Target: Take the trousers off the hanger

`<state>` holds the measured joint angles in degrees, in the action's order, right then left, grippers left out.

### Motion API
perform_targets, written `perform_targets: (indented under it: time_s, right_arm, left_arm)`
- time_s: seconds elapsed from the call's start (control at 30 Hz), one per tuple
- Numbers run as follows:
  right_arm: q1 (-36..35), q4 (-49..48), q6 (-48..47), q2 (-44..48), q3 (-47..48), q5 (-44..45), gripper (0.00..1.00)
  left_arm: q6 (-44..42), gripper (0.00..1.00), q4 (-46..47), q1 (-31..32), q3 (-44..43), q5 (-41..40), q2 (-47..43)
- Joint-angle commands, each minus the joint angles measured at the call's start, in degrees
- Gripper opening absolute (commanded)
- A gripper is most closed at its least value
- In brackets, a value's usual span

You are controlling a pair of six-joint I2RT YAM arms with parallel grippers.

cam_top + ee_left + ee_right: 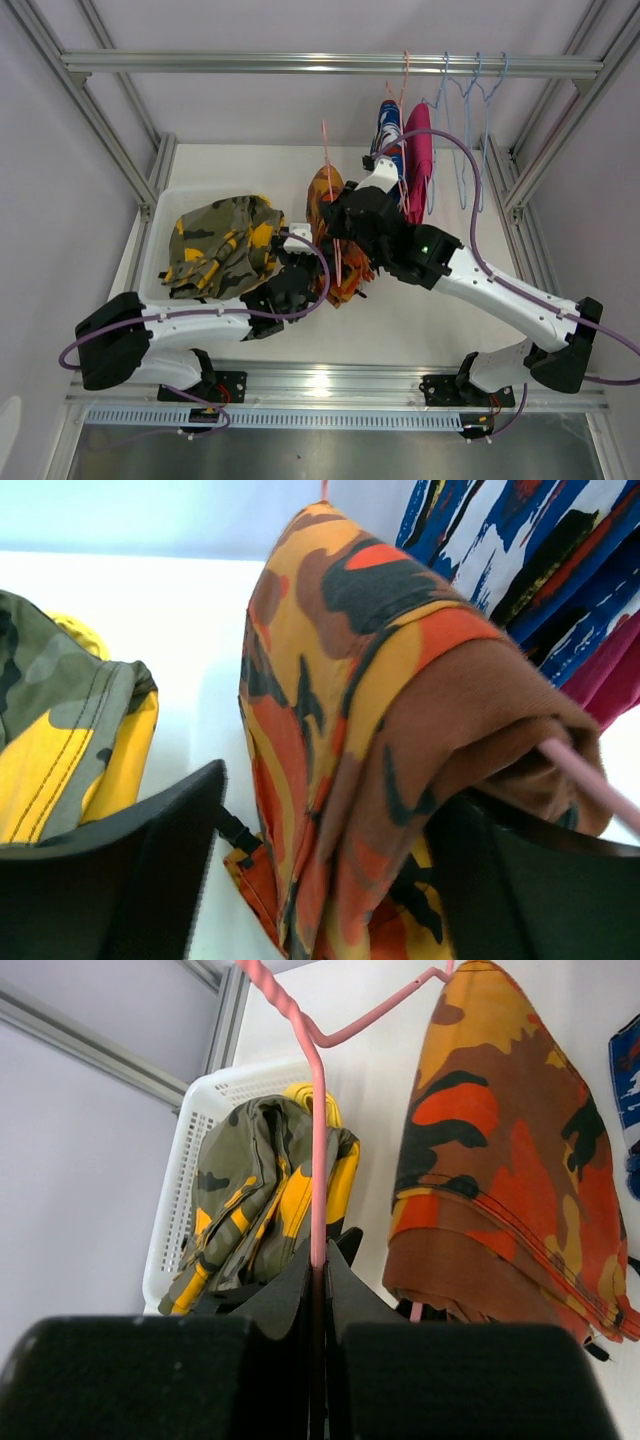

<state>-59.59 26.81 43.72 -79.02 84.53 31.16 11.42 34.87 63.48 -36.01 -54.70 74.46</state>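
Orange patterned trousers (325, 200) hang folded over a pink hanger (327, 150) above the middle of the table. My right gripper (320, 1260) is shut on the hanger's wire (318, 1140), with the trousers (490, 1160) draped just beside it. My left gripper (330, 790) stands open, one finger on each side of the lower part of the orange trousers (340, 680). The right finger lies against the cloth and the left finger stands apart from it. Blue-red-white trousers (390, 125) and magenta trousers (418, 160) hang at the back.
A white basket (160, 215) at the left holds olive-yellow camouflage trousers (220, 245). Several empty blue hangers (470, 110) hang from the aluminium rail (250, 63) at the back right. Frame posts stand on both sides.
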Motion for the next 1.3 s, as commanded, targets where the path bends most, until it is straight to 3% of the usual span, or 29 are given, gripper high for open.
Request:
perform_targets:
  time_s: [0.0, 0.07, 0.27, 0.37, 0.73, 1.03, 1.27]
  right_arm:
    - [-0.26, -5.27, 2.33, 3.44, -0.33, -0.83, 0.0]
    - [-0.35, -5.8, 2.68, 3.79, -0.51, -1.36, 0.0]
    - [-1.31, -6.15, 2.94, 3.44, -0.77, -2.15, 0.0]
    - [-1.32, -6.42, 3.21, 3.61, -1.47, -2.59, 0.0]
    - [-2.63, -8.61, 4.7, 4.49, -7.53, -1.28, 0.0]
    - [-2.46, -9.31, 4.35, 6.07, -14.04, 2.42, 0.0]
    - [-1.05, -13.71, 4.53, 5.82, -20.72, 1.62, 0.0]
  left_arm:
    - [-0.08, 0.72, 4.59, -1.26, -2.05, 0.38, 0.51]
    - [-0.08, 0.53, 4.59, -1.34, -2.31, 0.47, 1.04]
    - [-0.7, 0.11, 5.73, -1.52, -3.1, 0.73, 2.01]
    - [-1.22, 0.01, 6.17, -1.61, -2.66, 0.73, 1.48]
    - [-3.25, 0.01, 5.65, -1.96, -2.83, 0.91, -5.27]
    - [-2.46, 0.01, -2.17, -1.87, -6.61, 3.19, -13.89]
    - [-7.19, 0.01, -6.13, -1.96, -12.23, 4.16, -19.08]
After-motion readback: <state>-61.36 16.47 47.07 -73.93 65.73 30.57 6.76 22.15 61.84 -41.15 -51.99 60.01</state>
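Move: The orange camo trousers hang between the open left fingers, their middle about 4 cm ahead and 3 cm to the right, nearly level. The white basket with the green camo trousers lies some 22 cm to the left hand's left, 5 cm farther out and 18 cm lower; the blue patterned trousers hang about 15 cm ahead and 15 cm right, 5 cm higher. From the right hand, already gripping the pink hanger's wire, the orange trousers' middle is some 6 cm ahead, 1 cm right, 10 cm below. The left fingers close on the fold of the orange trousers and pinch it. After a short hold, the left hand hoists that fold about 8 cm, drifting 4 cm left towards the basket. The right hand keeps its grip on the hanger wire and works the other way, easing back 2 cm and then sinking about 7.5 cm beside the trousers. ##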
